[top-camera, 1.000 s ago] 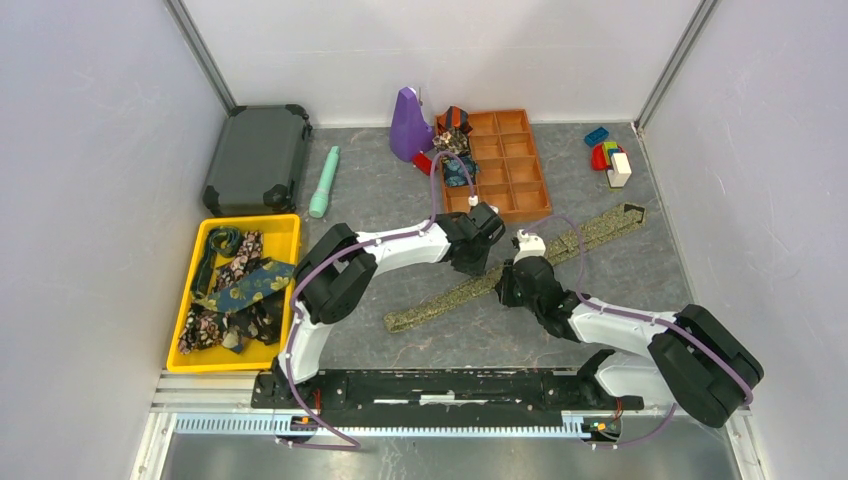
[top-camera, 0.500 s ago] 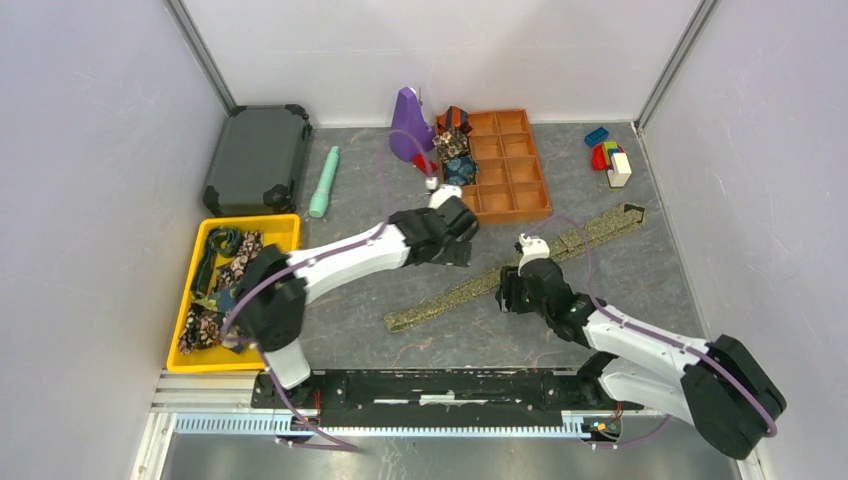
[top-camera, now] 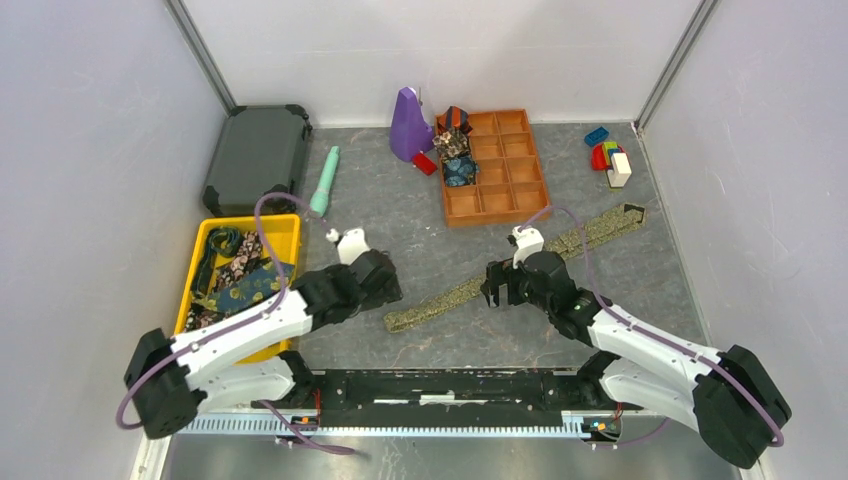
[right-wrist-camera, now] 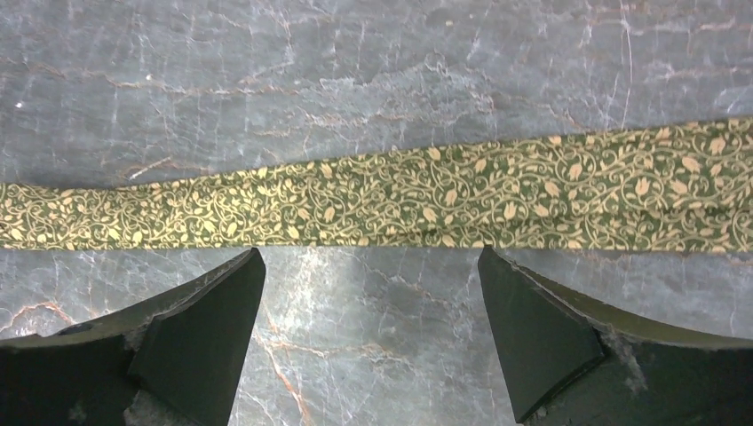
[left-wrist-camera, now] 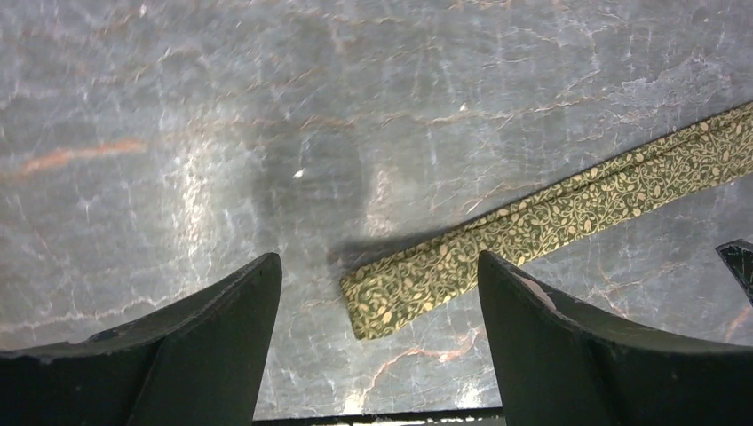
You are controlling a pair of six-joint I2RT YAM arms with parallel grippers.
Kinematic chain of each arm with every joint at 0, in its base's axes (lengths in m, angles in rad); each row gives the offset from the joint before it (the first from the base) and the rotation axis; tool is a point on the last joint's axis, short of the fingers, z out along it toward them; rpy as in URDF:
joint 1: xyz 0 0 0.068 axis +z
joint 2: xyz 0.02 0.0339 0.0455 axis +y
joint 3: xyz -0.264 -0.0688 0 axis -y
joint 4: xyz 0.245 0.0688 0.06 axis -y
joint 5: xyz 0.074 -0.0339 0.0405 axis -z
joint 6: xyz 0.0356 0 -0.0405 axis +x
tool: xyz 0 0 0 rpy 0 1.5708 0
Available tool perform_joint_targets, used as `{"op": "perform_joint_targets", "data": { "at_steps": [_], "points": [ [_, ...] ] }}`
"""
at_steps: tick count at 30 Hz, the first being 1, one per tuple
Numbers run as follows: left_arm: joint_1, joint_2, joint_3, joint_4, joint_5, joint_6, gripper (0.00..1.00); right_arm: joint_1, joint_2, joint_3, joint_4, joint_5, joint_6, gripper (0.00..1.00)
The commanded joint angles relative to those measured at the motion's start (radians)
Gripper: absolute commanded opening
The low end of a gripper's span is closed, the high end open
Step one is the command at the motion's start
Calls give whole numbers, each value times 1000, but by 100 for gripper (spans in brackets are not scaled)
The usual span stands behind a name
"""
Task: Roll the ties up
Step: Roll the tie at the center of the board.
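Note:
An olive-gold patterned tie [top-camera: 440,302] lies flat and unrolled, running diagonally from centre to right. My left gripper [top-camera: 386,291] hangs open just left of its narrow end. In the left wrist view that tie end [left-wrist-camera: 391,297] lies on the table between my spread fingers [left-wrist-camera: 377,259], untouched. My right gripper [top-camera: 497,285] is open at the tie's middle. The right wrist view has the tie [right-wrist-camera: 400,204] crossing just beyond the fingertips of the gripper [right-wrist-camera: 371,253]. More ties [top-camera: 238,282] lie heaped in the yellow bin [top-camera: 285,225]. Rolled ties [top-camera: 455,152] sit in the orange tray [top-camera: 500,180].
A dark case [top-camera: 258,158] stands at the back left with a teal cylinder [top-camera: 324,180] beside it. A purple object [top-camera: 408,125] stands next to the orange tray. Coloured toy blocks [top-camera: 608,157] lie at the back right. Grey walls close in both sides.
My left arm has swung from the tie's middle back to its narrow near end. Both grippers have opened wide. The right gripper rose slightly; the tie lies as before.

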Motion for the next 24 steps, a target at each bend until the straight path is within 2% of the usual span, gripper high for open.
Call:
{"op": "perform_joint_targets", "data": {
  "at_steps": [1, 11, 17, 24],
  "points": [
    [-9, -136, -95, -18, 0, -227, 84, -2, 26, 30, 115, -12, -50, 98],
    [-115, -329, -314, -31, -36, -587, 68, -2, 130, -74, 322, -40, -54, 97],
    [-187, -338, -395, 42, -79, -751, 64, -2, 164, -115, 387, -36, -61, 97],
    [-248, -343, -446, 105, -126, -871, 56, -2, 177, -124, 394, -37, -63, 96]
  ]
}}
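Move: The tie's left end lies roughly 6 cm back, 4 cm to the right and 8 cm below the left hand; the yellow bin stands about 27 cm to this hand's left and 2 cm back. For the right hand, the tie's middle stretch is some 3 cm ahead, 2 cm left and 5 cm down, with the tie's left end about 8 cm back and 21 cm left. The tray's middle is roughly 22 cm ahead and 3 cm left of the right hand. Back and down, about 7 cm each way, the left hand sweeps in beside the tie's left end, turning some 20 degrees counter-clockwise and rolling its left side down while its fingers narrow but stay open around nothing. The right hand first edges slightly forward and left, then sinks with fingers wide to just short of the tie's middle stretch. ##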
